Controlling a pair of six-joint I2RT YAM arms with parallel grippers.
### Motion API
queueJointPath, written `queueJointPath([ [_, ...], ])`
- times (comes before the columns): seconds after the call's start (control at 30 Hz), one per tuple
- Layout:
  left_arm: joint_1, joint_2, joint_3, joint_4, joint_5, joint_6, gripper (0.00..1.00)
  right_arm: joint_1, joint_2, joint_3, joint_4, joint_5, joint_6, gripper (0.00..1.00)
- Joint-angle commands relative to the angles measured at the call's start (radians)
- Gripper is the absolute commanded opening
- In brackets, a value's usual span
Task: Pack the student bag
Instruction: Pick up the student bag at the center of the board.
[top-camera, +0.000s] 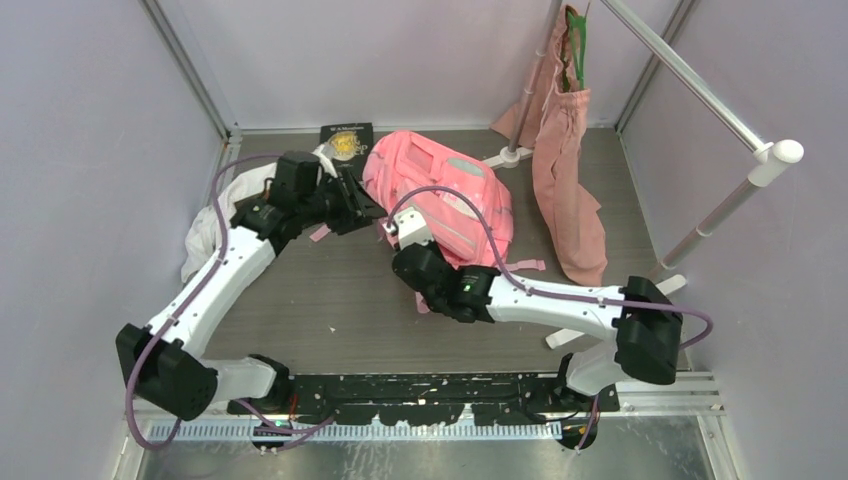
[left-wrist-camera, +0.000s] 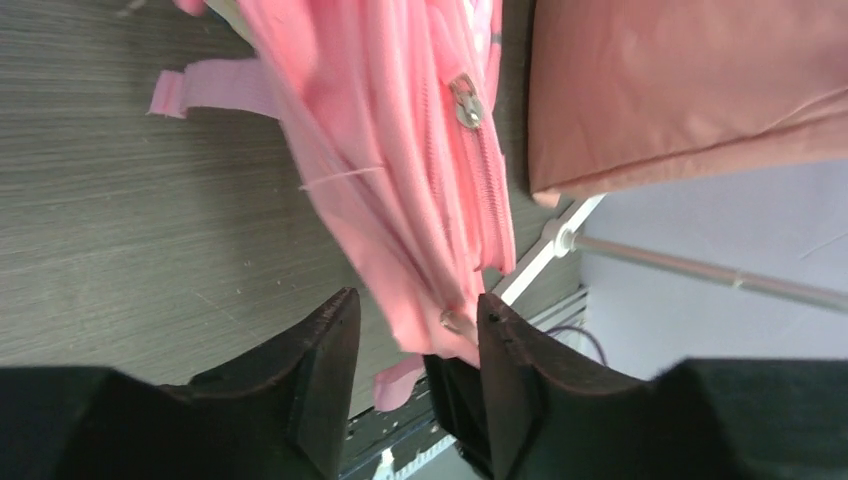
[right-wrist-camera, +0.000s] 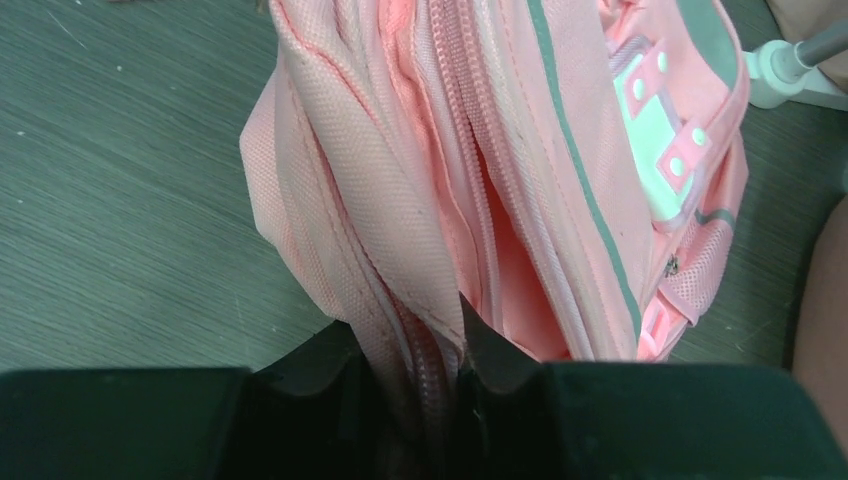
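Note:
The student bag (top-camera: 445, 190), a pink backpack with grey trim, lies on the table at the middle back. My right gripper (right-wrist-camera: 410, 325) is shut on the bag's near edge, pinching folds of pink fabric and a zip track beside the gaping main opening (right-wrist-camera: 505, 270). My left gripper (left-wrist-camera: 415, 305) is at the bag's left side, open. A pink fabric edge with a small metal slider (left-wrist-camera: 455, 320) hangs between its fingers, against the right one. A silver zip pull (left-wrist-camera: 466, 103) shows farther up the bag.
A black book with a gold emblem (top-camera: 347, 140) lies behind the bag's left corner. A white cloth (top-camera: 205, 235) is bunched under the left arm. A dusty-pink tote (top-camera: 565, 170) hangs from a white rack (top-camera: 700, 95) at the back right.

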Motion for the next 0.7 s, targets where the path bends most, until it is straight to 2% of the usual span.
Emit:
queueJointPath([
  [0.0,0.091,-0.079,-0.024,0.035,0.043,0.017,0.5,-0.055,-0.174,0.048,0.021,-0.028,-0.006,0.01],
  [0.2,0.194,-0.034,-0.088,0.069,0.053,0.008,0.56,-0.14,-0.277,0.076,-0.085,-0.168,0.069,0.01],
  [0.4,0.202,0.137,-0.039,0.051,0.02,0.045,0.58,-0.164,-0.303,0.048,-0.124,-0.23,0.109,0.01],
  [0.53,0.203,0.171,-0.037,0.048,-0.019,0.045,0.58,-0.164,-0.298,0.025,-0.119,-0.286,0.149,0.01],
  [0.57,0.204,0.174,-0.043,0.05,-0.046,0.042,0.59,-0.164,-0.297,0.014,-0.108,-0.307,0.156,0.01],
  [0.67,0.227,0.217,-0.091,0.149,-0.075,0.03,0.74,-0.167,-0.295,-0.013,-0.058,-0.389,0.176,0.01],
])
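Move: The student bag, tipped up and already pinched by its raised near-left edge in the right hand, has its middle some 9 cm ahead of that hand, 9 cm right and 8 cm below. From the left hand, just opening beside it, the bag's middle lies about 12 cm right, 5 cm ahead and 14 cm down. The black book lies roughly 16 cm ahead of the left hand and 7 cm left, the red-cover book about 22 cm left and 6 cm ahead, both some 22 cm below. Keeping its pinch on the bag's edge, the right hand hauls it about 5 cm right and lifts it, topping out near 6 cm up before easing back a little, the wrist rolling some 10 degrees. The left hand swings left away from the bag, opening wider, then drops to about 10 cm lower while reaching 5 cm forward, its fingers tipping downward. ##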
